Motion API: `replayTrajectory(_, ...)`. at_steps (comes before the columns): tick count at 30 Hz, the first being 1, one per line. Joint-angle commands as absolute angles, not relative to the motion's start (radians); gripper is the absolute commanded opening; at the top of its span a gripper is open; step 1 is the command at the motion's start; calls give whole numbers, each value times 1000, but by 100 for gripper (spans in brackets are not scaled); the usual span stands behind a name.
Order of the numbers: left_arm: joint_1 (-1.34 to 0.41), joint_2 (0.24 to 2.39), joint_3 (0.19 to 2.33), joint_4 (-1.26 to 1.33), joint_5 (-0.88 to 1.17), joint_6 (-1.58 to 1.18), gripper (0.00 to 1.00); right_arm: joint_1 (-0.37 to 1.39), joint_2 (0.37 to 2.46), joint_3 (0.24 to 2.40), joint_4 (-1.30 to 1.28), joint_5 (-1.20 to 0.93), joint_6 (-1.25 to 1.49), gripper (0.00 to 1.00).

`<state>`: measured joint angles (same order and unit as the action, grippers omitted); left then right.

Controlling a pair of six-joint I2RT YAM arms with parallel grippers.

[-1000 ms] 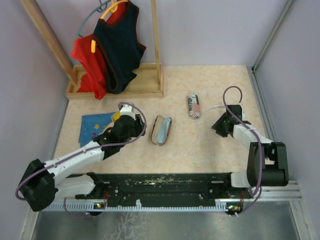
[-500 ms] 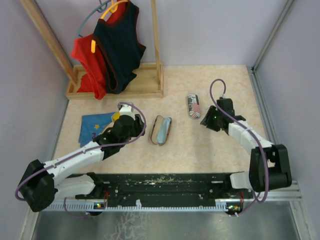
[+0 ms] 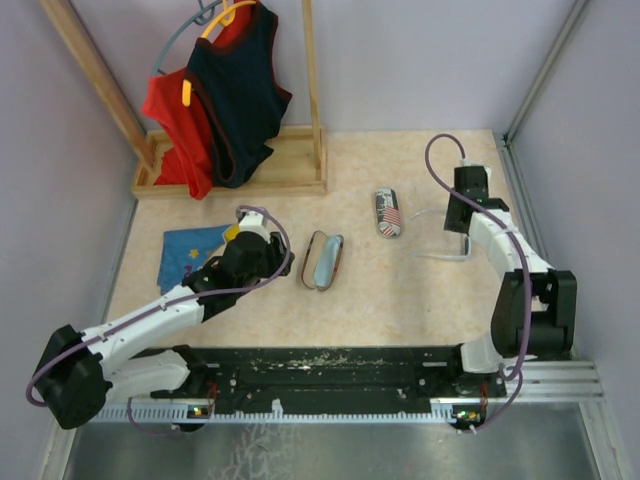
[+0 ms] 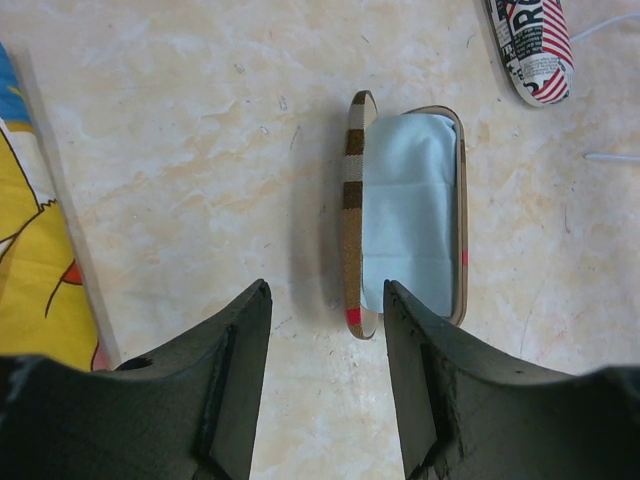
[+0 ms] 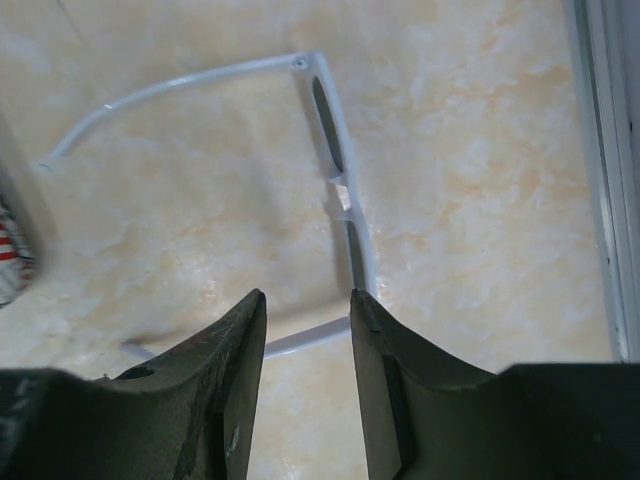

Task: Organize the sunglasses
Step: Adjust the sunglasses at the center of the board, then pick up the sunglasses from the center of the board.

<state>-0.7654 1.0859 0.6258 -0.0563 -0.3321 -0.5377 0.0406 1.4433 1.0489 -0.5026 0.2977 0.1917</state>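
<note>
The sunglasses [image 5: 338, 170], a white-grey pair with thin arms, lie unfolded on the table at the right [image 3: 438, 236]. My right gripper [image 5: 308, 305] hangs open just over them, and the pair's near arm crosses the gap between its fingertips; in the top view the right gripper [image 3: 458, 222] is at the pair's right side. My left gripper [image 4: 325, 300] is open and empty, just short of the open plaid case [image 4: 352, 210] with a light-blue cloth [image 4: 410, 220] in it. From above, the left gripper [image 3: 275, 262] sits left of that case [image 3: 323, 260].
A shut flag-print case [image 3: 387, 212] lies between the plaid case and the sunglasses. A blue and yellow cloth [image 3: 188, 250] lies at the left. A wooden rack [image 3: 240, 175] with red and navy tops stands at the far left. A metal rail [image 5: 600, 150] edges the table's right side.
My right arm rose and shifted a little to the right and back, uncovering the white sunglasses. The left arm has barely moved.
</note>
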Motion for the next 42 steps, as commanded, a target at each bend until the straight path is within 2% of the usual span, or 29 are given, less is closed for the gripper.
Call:
replayTrajectory(1, -759, 1079, 629, -76, -284, -553, 55, 2, 1517, 1113, -555, 341, 76, 38)
replayTrajectory(11, -759, 1087, 635, -73, -296, -548, 55, -33, 1661, 1175, -529, 351, 30, 35)
replayTrajectory(21, -759, 1109, 644, -67, -304, -542, 55, -35, 1764, 1236, -526, 376, 10, 28)
replayTrajectory(42, -759, 1121, 647, -61, -312, -539, 55, -47, 1805, 1249, -511, 370, 2, 18)
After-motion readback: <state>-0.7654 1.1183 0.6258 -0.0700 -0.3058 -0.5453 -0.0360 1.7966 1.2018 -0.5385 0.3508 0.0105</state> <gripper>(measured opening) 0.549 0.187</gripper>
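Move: Below and to the right of the right hand stands the front of the white sunglasses, about 9 cm down, 4 cm right and 2 cm ahead, its open arms reaching left. The flag-patterned case is about 17 cm to the hand's left and 8 cm ahead; the open case with the cloth is roughly 36 cm left and 5 cm back. From the left hand, the sunglasses' front is some 48 cm right and 11 cm ahead. Sinking about 7 cm and shifting some 4 cm right, the right hand comes down onto the front of the white sunglasses, easing back slightly before reaching forward about 3 cm. The fingers tip more steeply down by roughly 15 degrees and narrow by about half, ending astride the rim beside the bridge; contact can't be made out. ##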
